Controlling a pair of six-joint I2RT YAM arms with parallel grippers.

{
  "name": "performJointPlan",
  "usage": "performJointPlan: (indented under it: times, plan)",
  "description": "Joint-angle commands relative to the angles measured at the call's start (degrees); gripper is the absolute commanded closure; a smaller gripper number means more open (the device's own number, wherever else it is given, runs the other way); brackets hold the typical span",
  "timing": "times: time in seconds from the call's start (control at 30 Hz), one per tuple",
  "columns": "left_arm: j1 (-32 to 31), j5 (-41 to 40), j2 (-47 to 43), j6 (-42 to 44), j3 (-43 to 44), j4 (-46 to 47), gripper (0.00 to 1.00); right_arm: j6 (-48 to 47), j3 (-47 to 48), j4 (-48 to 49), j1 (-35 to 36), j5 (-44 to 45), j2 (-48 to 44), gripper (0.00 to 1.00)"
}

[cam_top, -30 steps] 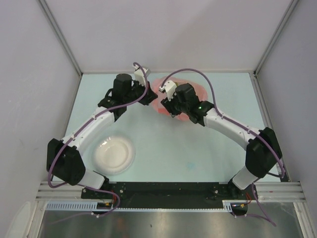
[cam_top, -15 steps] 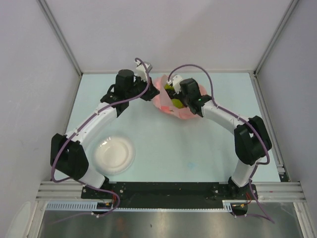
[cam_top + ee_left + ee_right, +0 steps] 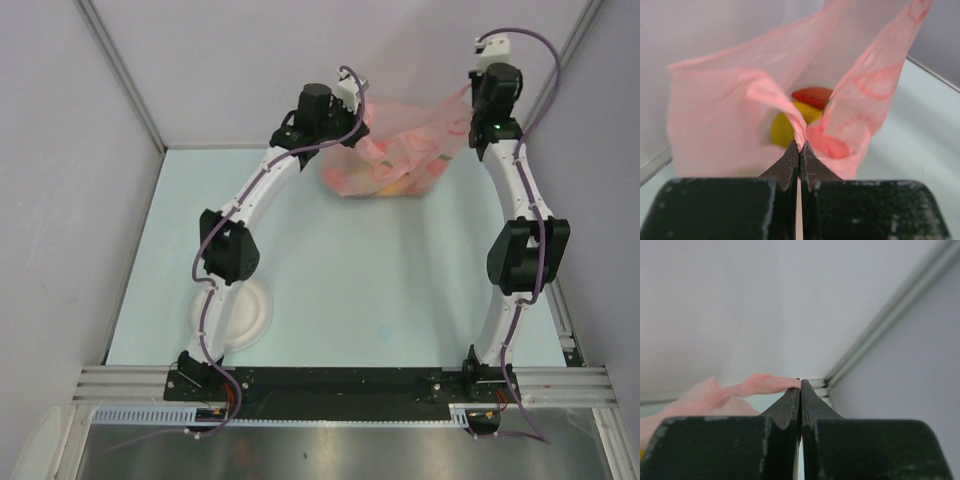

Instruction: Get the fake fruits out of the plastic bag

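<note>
The pink plastic bag (image 3: 400, 155) hangs lifted at the back of the table, stretched between both arms. My left gripper (image 3: 358, 120) is shut on the bag's left edge (image 3: 801, 135). My right gripper (image 3: 472, 95) is shut on a stretched handle of the bag (image 3: 767, 385) high at the back right. Inside the bag (image 3: 725, 130) I see fake fruits: a yellow one (image 3: 785, 125) with a red watermelon slice (image 3: 812, 96) on top. From above, yellow and orange shapes (image 3: 395, 180) show through the plastic. The other fruits are hidden.
A round white plate (image 3: 245, 315) lies at the front left of the pale blue table (image 3: 400, 290), partly under the left arm. White walls (image 3: 300, 70) close the back and sides, right behind both grippers.
Both arms have risen and swung toward the back wall, lifting the bag off the table. The right gripper closed on the bag's handle and pulled it up and to the right.
</note>
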Motion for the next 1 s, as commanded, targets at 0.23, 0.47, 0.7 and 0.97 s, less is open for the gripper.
performJointPlan:
  times: [0.23,0.47,0.7,0.97]
  plan:
    - [-3.48,4.27,-0.70,-1.74,11.83,7.58,1.00,2.50,-16.52,5.38,-11.81,-0.31,-15.41,1.00]
    - [-3.31,17.34,-7.55,3.52,0.41,-8.85,1.00,9.71,-49.06,-8.06,-12.69,-7.25,-35.36,1.00]
    - [-2.52,19.93,-16.16,1.95,-11.98,-13.96,0.41,11.73,-55.19,-10.63,-12.52,-18.23,-44.61,0.72]
    - [7.22,7.10,-42.87,2.82,-39.04,-13.35,0.08,11.64,-47.54,-7.47,-10.50,-13.97,-46.02,0.48]
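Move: The fruits hang as one lump in the bottom of the bag, stretched open between the two closed grippers. From the left hand the lump lies about 10 cm to the right, 5 cm ahead and 16 cm below; from the right hand it is roughly 16 cm to the left, 2 cm back and 22 cm below. The bag edge pinched by the right gripper is some 27 cm right of the left hand, 5 cm farther out and 7 cm higher. The bag, still pinched at both edges, is swung right: the right hand goes about 12 cm right, then hauls back over 20 cm and down nearly as far. The left follows a little right and up, then comes back and down. Late on, both grippers open, the left almost wide and ending clear of the bag, about 15 cm back; the right opens halfway and rises about 4 cm, the bag's tail still between its fingers. ##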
